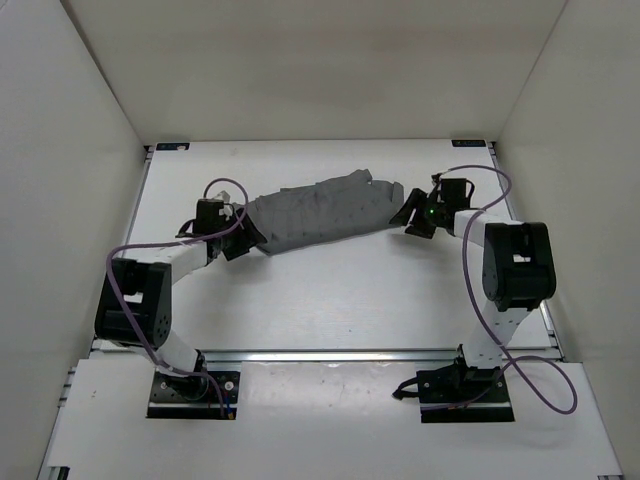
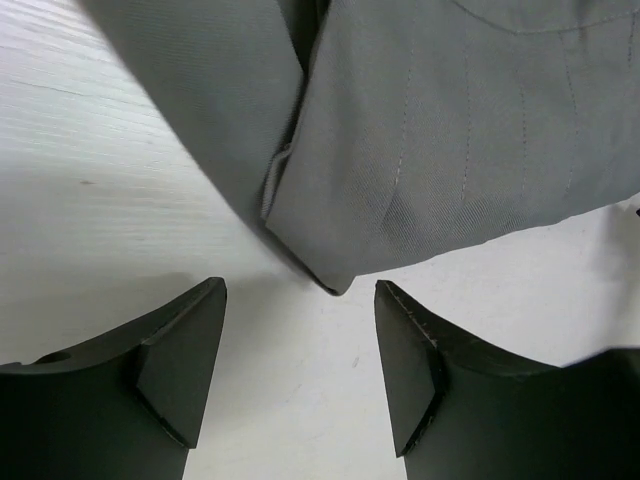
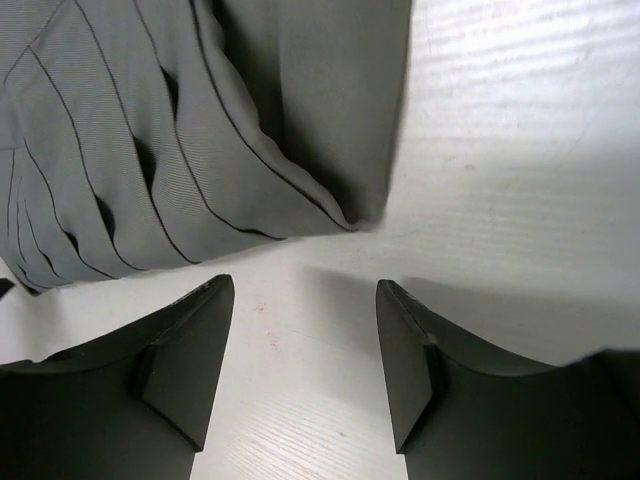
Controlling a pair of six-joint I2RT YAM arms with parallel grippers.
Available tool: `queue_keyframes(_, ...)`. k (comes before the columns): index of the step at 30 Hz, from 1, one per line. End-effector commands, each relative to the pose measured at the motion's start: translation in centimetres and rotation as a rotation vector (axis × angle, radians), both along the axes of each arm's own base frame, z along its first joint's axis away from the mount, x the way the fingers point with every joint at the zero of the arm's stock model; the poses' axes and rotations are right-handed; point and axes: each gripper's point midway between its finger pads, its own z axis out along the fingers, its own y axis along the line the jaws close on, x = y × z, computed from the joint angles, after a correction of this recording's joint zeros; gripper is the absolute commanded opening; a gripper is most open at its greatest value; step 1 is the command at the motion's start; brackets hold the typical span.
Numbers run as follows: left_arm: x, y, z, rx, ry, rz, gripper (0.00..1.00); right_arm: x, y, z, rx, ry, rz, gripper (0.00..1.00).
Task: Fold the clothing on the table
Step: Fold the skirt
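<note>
The clothing [image 1: 322, 212], a dark grey pleated garment, lies folded in a long band across the middle of the white table [image 1: 330, 300]. My left gripper [image 1: 240, 240] stands open just off its left end, where a folded corner of the clothing [image 2: 420, 150] lies beyond the fingertips [image 2: 205, 310] with bare table between the jaws. At the right end my right gripper [image 1: 408, 215] is open too. Its wrist view shows the pleated edge of the clothing [image 3: 180, 140] just ahead of the fingertips [image 3: 400, 310], apart from them.
White walls enclose the table on three sides. Metal rails [image 1: 350, 354] run along the near edge by the arm bases. Purple cables [image 1: 480, 240] loop beside both arms.
</note>
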Motion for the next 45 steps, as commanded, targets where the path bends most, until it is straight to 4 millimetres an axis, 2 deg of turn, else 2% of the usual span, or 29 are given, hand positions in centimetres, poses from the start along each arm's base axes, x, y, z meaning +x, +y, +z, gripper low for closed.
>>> queue_keyframes(1,1.1,-1.4,0.3,0.002,-0.031,-0.003,0.72,2.0,0.8,2.6,0.085,-0.109,-0.042,0.56)
queue_keyframes(4,1.4,-2.1,-0.9,0.008,-0.011,0.01,0.72,2.1,1.0,1.7,0.12,-0.092,-0.077,0.57)
queue_keyframes(5,1.4,-2.0,-1.1,0.015,-0.008,0.018,0.71,2.1,1.4,1.3,0.132,-0.087,-0.09,0.57)
queue_keyframes(7,1.9,-1.9,-1.3,0.014,-0.029,0.046,0.7,2.1,0.6,0.6,0.141,-0.07,-0.147,0.57)
queue_keyframes(10,2.3,-1.4,-2.0,0.025,-0.028,0.088,0.7,2.7,0.7,0.5,0.18,-0.07,-0.179,0.57)
queue_keyframes(14,3.1,-0.9,-1.9,0.046,-0.058,0.143,0.67,2.4,0.0,-1.2,0.157,-0.016,-0.227,0.57)
queue_keyframes(15,3.2,-0.9,-1.8,0.043,-0.061,0.145,0.66,2.4,0.2,-1.1,0.167,-0.019,-0.234,0.57)
queue_keyframes(18,3.3,-0.8,-2.4,0.04,-0.043,0.143,0.53,2.5,0.0,-2.0,0.164,0.011,-0.249,0.57)
queue_keyframes(20,3.5,-0.9,-2.6,0.037,-0.047,0.14,0.36,3.3,-0.2,-2.1,0.153,-0.003,-0.268,0.54)
queue_keyframes(21,3.6,-1.0,-2.7,0.031,-0.044,0.136,0.29,3.5,-0.1,-2.3,0.148,-0.002,-0.278,0.5)
queue_keyframes(22,3.5,-1.2,-2.7,0.025,-0.043,0.134,0.15,3.4,-0.1,-2.7,0.143,0.004,-0.284,0.37)
queue_keyframes(24,3.7,-1.2,-2.7,0.02,-0.045,0.13,0.03,3.9,-0.1,-2.2,0.157,-0.011,-0.275,0.02)
queue_keyframes(26,3.6,-1.4,-2.7,0.021,-0.048,0.122,0.0,3.7,0.2,-2.3,0.176,-0.019,-0.264,0.0)
queue_keyframes(28,3.7,-1.6,-2.6,0.015,-0.052,0.111,0.0,3.4,-0.2,-1.5,0.181,-0.037,-0.269,0.0)
queue_keyframes(30,3.6,-2.4,-2.4,-0.002,-0.051,0.071,0.0,2.2,-1.0,-1.4,0.18,-0.048,-0.275,0.0)
queue_keyframes(31,3.7,-3.1,-2.3,-0.009,-0.052,0.044,0.0,1.7,-0.6,-0.5,0.19,-0.068,-0.254,0.0)
queue_keyframes(32,3.7,-3.7,-2.2,-0.014,-0.051,0.025,0.0,1.1,-1.8,0.0,0.194,-0.082,-0.273,0.0)
queue_keyframes(33,3.6,-4.8,-2.1,-0.021,-0.053,-0.009,0.0,0.1,-2.7,-0.7,0.187,-0.073,-0.285,0.0)
queue_keyframes(35,3.0,-7.2,-2.0,-0.023,-0.044,-0.081,0.0,-1.3,-3.6,0.9,0.175,-0.119,-0.279,0.0)
queue_keyframes(36,2.7,-8.3,-2.1,-0.016,-0.041,-0.114,0.0,-2.2,-4.1,0.6,0.162,-0.113,-0.281,0.0)
queue_keyframes(39,1.9,-10.9,-1.5,-0.058,-0.058,-0.171,0.0,-3.5,-5.6,3.6,0.106,-0.189,-0.286,0.0)
queue_keyframes(40,1.3,-11.7,-1.4,-0.074,-0.054,-0.191,0.0,-3.5,-5.9,4.6,0.088,-0.221,-0.282,0.0)
queue_keyframes(41,0.7,-11.6,-2.0,-0.066,-0.038,-0.191,0.0,-3.9,-5.9,4.6,0.066,-0.218,-0.263,0.01)
queue_keyframes(42,0.8,-11.8,-1.8,-0.067,-0.044,-0.192,0.0,-3.0,-5.8,6.5,0.05,-0.27,-0.248,0.0)
queue_keyframes(43,0.7,-11.5,-2.1,-0.062,-0.04,-0.188,0.0,-2.1,-5.3,8.2,0.024,-0.311,-0.206,0.0)
queue_keyframes(44,0.5,-11.3,-2.4,-0.059,-0.033,-0.195,0.0,-2.0,-4.0,8.3,0.015,-0.312,-0.149,0.0)
queue_keyframes(45,0.2,-10.9,-2.9,-0.056,-0.021,-0.188,0.0,-1.0,-2.9,10.4,0.022,-0.356,-0.106,0.0)
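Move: The skirt's near left corner lies about 3 cm ahead, 2 cm right and 4 cm below the left hand; its far left corner is roughly 12 cm ahead and 5 cm left. The skirt's near right corner is some 3 cm straight ahead and 3 cm below the right hand, its far right corner roughly 11 cm straight ahead. The skirt's middle sits about 10 cm ahead and 17 cm right of the left hand. Both sink 3 cm, pinch skirt corners and pull right, the right hand also back, then about 7 cm up. ##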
